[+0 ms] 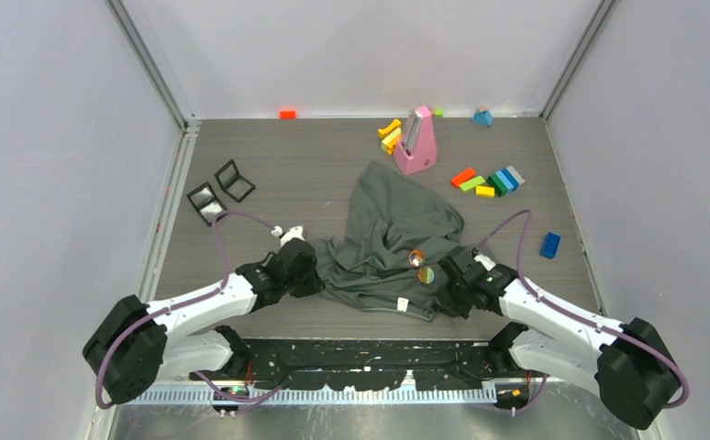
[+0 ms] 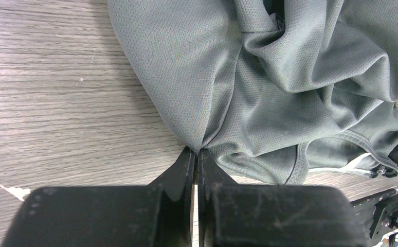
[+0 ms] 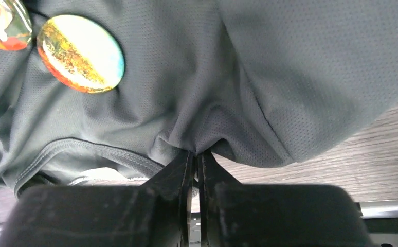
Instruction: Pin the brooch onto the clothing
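The clothing (image 1: 393,240), a dark grey T-shirt, lies crumpled in the middle of the table. A round orange, yellow and light-blue brooch (image 3: 81,54) lies on its fabric (image 3: 269,67), and a second round badge (image 3: 1,23) sits right beside it at the frame's corner. Both show in the top view, the brooch (image 1: 426,274) and the second badge (image 1: 416,258), near the shirt's right side. My left gripper (image 2: 197,150) is shut on a pinch of the shirt's (image 2: 269,92) left edge. My right gripper (image 3: 197,153) is shut on a fold at the shirt's right side, just below the brooch.
A pink stand (image 1: 416,142) is at the back with yellow blocks (image 1: 390,136) beside it. A row of coloured blocks (image 1: 489,181), a blue block (image 1: 550,245) and an orange block (image 1: 287,114) lie around. Two black square frames (image 1: 220,191) sit at the left.
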Robot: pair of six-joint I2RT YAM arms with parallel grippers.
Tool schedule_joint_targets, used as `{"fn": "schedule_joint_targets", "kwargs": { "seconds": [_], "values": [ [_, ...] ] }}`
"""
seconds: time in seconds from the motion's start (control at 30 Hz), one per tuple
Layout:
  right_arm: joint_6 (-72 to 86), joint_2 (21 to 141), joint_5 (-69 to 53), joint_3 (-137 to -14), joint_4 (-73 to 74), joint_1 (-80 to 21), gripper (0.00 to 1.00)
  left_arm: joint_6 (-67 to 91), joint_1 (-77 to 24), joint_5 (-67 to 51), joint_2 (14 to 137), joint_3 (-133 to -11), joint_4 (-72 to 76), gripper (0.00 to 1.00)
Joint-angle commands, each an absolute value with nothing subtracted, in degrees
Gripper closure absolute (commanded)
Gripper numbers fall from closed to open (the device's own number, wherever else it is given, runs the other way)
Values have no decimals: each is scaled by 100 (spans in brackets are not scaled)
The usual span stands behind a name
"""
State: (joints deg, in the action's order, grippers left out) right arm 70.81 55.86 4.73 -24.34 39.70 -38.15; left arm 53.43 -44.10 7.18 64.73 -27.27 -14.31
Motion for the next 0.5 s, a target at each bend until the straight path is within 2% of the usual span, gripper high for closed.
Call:
{"fn": "schedule_joint_targets", "kwargs": {
  "seconds": [0.0, 0.17, 0.27, 0.47],
  "values": [
    [7106, 5745, 1201, -2418, 3366, -3843, 96, 5081, -4290, 1006, 6357, -3062, -1487, 100],
    [6511, 5760, 2247, -3461, 3704, -3683, 100, 4466, -3767, 932, 6571, -3781, -1604, 100],
    [5708, 5864, 2517, -4244, 3912, -3113, 100, 4003, -3359, 893, 6661, -4607, -1884, 100],
    [4245, 5945, 2663, -6819, 4309, -2285, 100, 2783, -2989, 965, 6622, -6783, -2233, 100]
  ]
}}
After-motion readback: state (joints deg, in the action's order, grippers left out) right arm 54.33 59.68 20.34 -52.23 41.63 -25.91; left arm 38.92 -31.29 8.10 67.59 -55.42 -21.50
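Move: At the near edge of the rumpled clothing the left hand still pinches one sleeve side; the clothing's middle lies some 7 cm ahead and 14 cm right of this hand, slightly lower. From the right hand, at table height on the cloth, that middle is about 11 cm ahead and 9 cm left; the round brooch is about 6 cm ahead and 2 cm left, the second badge 9 cm ahead and 4 cm left, and the white tag 7 cm left, level with it. Sweeping up and forward together, both hands carry the pinched near edge of the clothing off the table, rising about 15 cm and reaching some 12–14 cm out, starting slowly and quickening to the end. The right hand first finishes shutting on the cloth, then drifts about 3 cm right; the left keeps its grip. Both wrists tilt the fingertips outward, roughly 20 to 25 degrees. ##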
